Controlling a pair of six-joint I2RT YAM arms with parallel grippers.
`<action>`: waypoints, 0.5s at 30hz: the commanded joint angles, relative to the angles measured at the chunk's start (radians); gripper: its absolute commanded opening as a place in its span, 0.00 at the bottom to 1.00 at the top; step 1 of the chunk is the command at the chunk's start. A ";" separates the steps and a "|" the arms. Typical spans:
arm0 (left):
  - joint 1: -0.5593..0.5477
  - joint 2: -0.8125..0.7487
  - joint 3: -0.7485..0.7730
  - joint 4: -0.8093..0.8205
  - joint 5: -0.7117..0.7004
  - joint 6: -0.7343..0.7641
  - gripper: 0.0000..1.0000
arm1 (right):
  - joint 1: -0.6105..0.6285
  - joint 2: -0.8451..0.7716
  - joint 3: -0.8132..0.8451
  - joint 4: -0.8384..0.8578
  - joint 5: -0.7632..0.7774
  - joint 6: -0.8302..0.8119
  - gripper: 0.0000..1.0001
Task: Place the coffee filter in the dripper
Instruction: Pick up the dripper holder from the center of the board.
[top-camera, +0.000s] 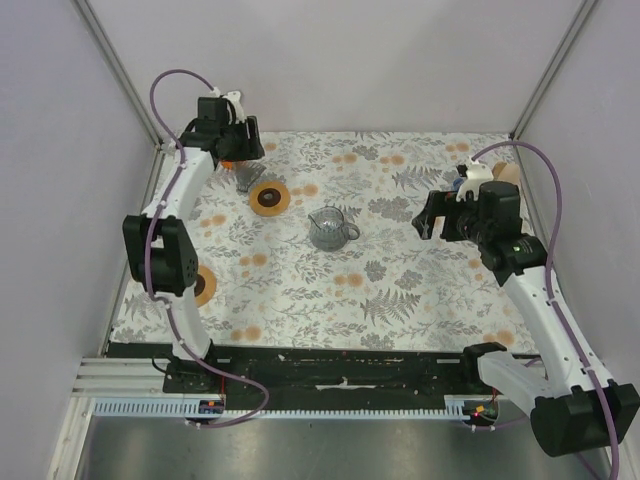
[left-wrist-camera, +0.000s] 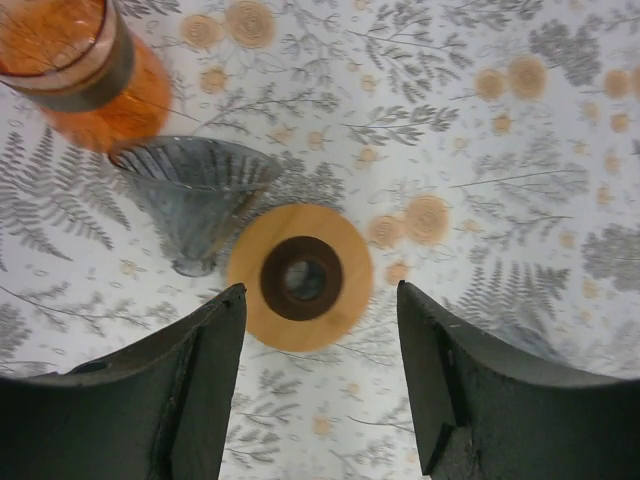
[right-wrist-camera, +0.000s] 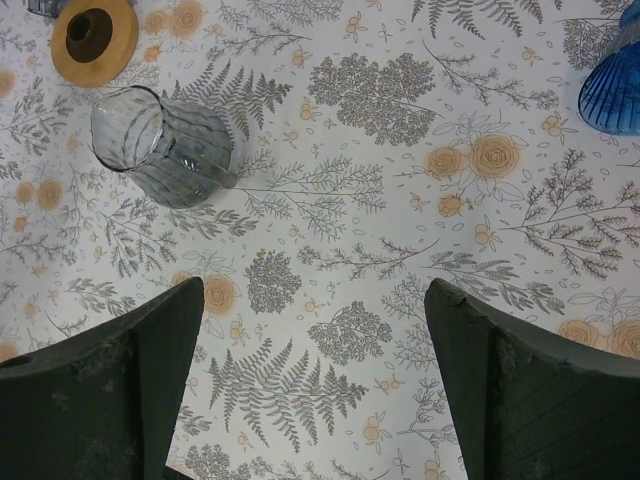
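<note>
A grey ribbed glass dripper (left-wrist-camera: 195, 195) lies on its side on the floral cloth, also seen as the dripper (top-camera: 247, 178) at the back left in the top view. Beside it lies a wooden ring (left-wrist-camera: 300, 277) with a dark centre hole. My left gripper (left-wrist-camera: 320, 295) hangs open above that ring, nothing between its fingers. My right gripper (right-wrist-camera: 315, 290) is open over bare cloth at the right, the same gripper (top-camera: 432, 222) in the top view. No coffee filter can be made out; a tan rounded thing (top-camera: 507, 172) shows partly behind the right arm.
An orange glass vessel (left-wrist-camera: 80, 70) stands just behind the dripper. A clear glass carafe (top-camera: 330, 228) stands mid-table, the same carafe (right-wrist-camera: 165, 145). A blue ribbed cone (right-wrist-camera: 615, 85) sits at the far right. A second wooden ring (top-camera: 205, 285) lies by the left arm.
</note>
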 joint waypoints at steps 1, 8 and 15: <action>-0.020 0.135 0.152 -0.105 -0.020 0.322 0.67 | 0.004 0.029 0.052 -0.004 -0.025 -0.021 0.98; -0.022 0.309 0.266 -0.212 -0.082 0.411 0.43 | 0.004 0.066 0.065 -0.014 -0.031 -0.023 0.98; -0.022 0.372 0.258 -0.230 -0.116 0.444 0.41 | 0.004 0.084 0.068 -0.014 -0.030 -0.018 0.98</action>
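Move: The dripper holder, the wooden ring with the brown centre, lies almost straight below the left hand, about 18 cm down and only about 1 cm ahead and 1 cm right. The glass dripper stands some 6 cm left of the ring and 4 cm farther out, the orange vessel roughly 9 cm left of it and 12 cm beyond, the glass jug about 15 cm right and 11 cm nearer. From the right hand, the ring is roughly 19 cm ahead and 37 cm left. Nothing is touched yet: the left hand sinks about 13 cm onto the dripper holder, easing a few centimetres forward at first and then slightly back. On the way the fingers tip steeper downward, the hand's left side rises some 20 degrees as it turns a little clockwise, and the jaws narrow from about two-thirds to under half open, ending close above the ring. ##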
